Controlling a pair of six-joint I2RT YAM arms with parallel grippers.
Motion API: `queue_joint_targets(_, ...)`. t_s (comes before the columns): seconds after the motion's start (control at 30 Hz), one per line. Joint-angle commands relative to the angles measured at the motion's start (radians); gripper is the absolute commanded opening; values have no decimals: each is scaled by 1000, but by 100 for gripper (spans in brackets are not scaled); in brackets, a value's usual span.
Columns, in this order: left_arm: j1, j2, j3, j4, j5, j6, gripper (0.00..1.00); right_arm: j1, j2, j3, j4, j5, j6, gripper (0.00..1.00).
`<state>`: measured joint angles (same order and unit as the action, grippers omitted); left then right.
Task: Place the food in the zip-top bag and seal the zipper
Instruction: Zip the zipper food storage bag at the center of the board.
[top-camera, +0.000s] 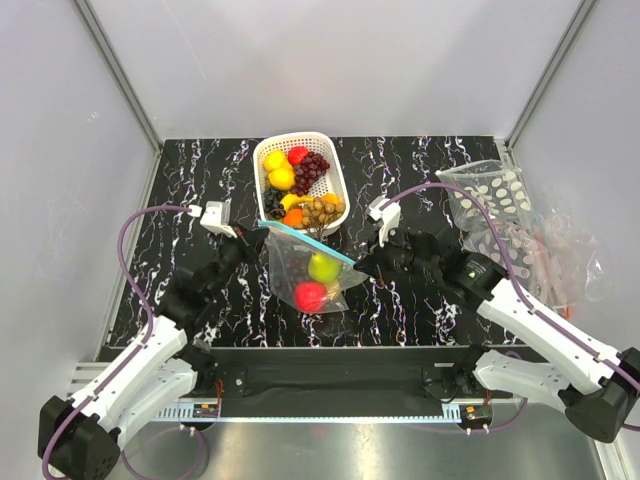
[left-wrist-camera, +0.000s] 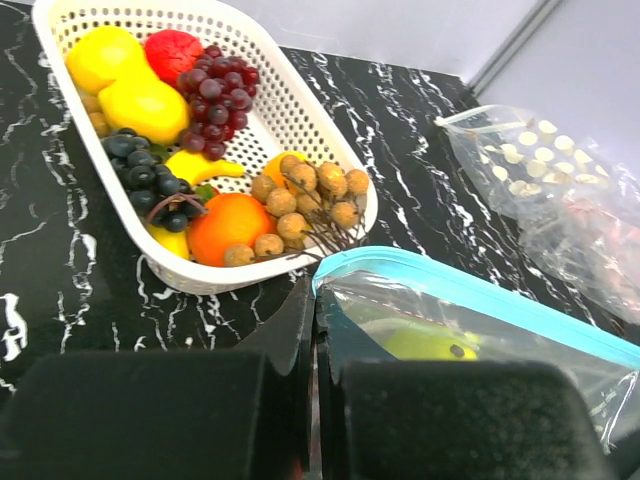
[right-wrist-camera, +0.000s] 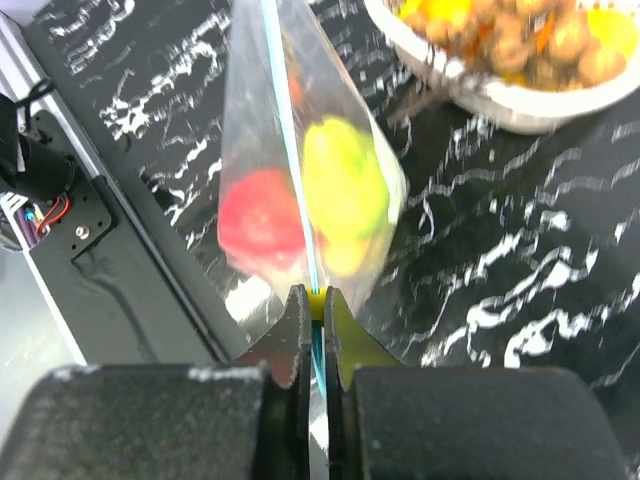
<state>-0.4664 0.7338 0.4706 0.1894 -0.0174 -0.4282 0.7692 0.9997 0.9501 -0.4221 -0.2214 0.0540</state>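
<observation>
The clear zip-top bag (top-camera: 300, 262) hangs upright between my two grippers, just in front of the basket. A red apple (top-camera: 310, 296) and a green round fruit (top-camera: 323, 267) sit inside it. The teal-blue zipper (top-camera: 312, 245) runs along its top edge. My left gripper (top-camera: 262, 232) is shut on the zipper's left end (left-wrist-camera: 320, 300). My right gripper (top-camera: 358, 265) is shut on the zipper's right end (right-wrist-camera: 320, 300), on a small yellow slider. The right wrist view shows the apple (right-wrist-camera: 262, 220) and green fruit (right-wrist-camera: 345, 180) through the plastic. Dark purple grapes (top-camera: 313, 170) lie in the basket.
The white slotted basket (top-camera: 335, 170) behind the bag holds several more toy fruits. A clear bag patterned with white ovals (top-camera: 495, 200) lies at the right, with crumpled clear plastic (top-camera: 560, 255) beside it. White walls enclose the black marbled table (top-camera: 420, 300).
</observation>
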Motion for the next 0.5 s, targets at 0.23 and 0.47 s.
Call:
queue_joint_targets(0.23, 31, -22, 48, 39, -147, 65, 0, -13, -61, 41, -201, 94, 78, 4)
queue_joint_targets(0.47, 31, -30, 37, 65, -92, 65, 0, -11, -73, 45, -112, 48, 67, 66)
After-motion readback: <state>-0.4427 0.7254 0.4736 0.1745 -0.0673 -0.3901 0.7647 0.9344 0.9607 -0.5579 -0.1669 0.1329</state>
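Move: Between the right fingers sits the bag's yellow slider, with the zipper's right end only about 2 cm farther right and 1 cm back. From this hand the green pepper in the bag lies some 7 cm left, level in reach, 10 cm lower; the red apple is 10 cm left, 6 cm back, 12 cm down. The left hand holds the zipper's other end; from it the slider is roughly 19 cm right, 8 cm back, and the fruit basket 10 cm ahead, 7 cm right, 14 cm lower. Drawing the pinched slider the last bit along the zipper, the right hand eases right about 2.5 cm and slightly back, sinking 1 cm and then rising about as much; partway its fingers open wide and let go. The left hand keeps its pinch on the far end of the zipper and, mostly late on, pulls it some 1.5 cm left. ##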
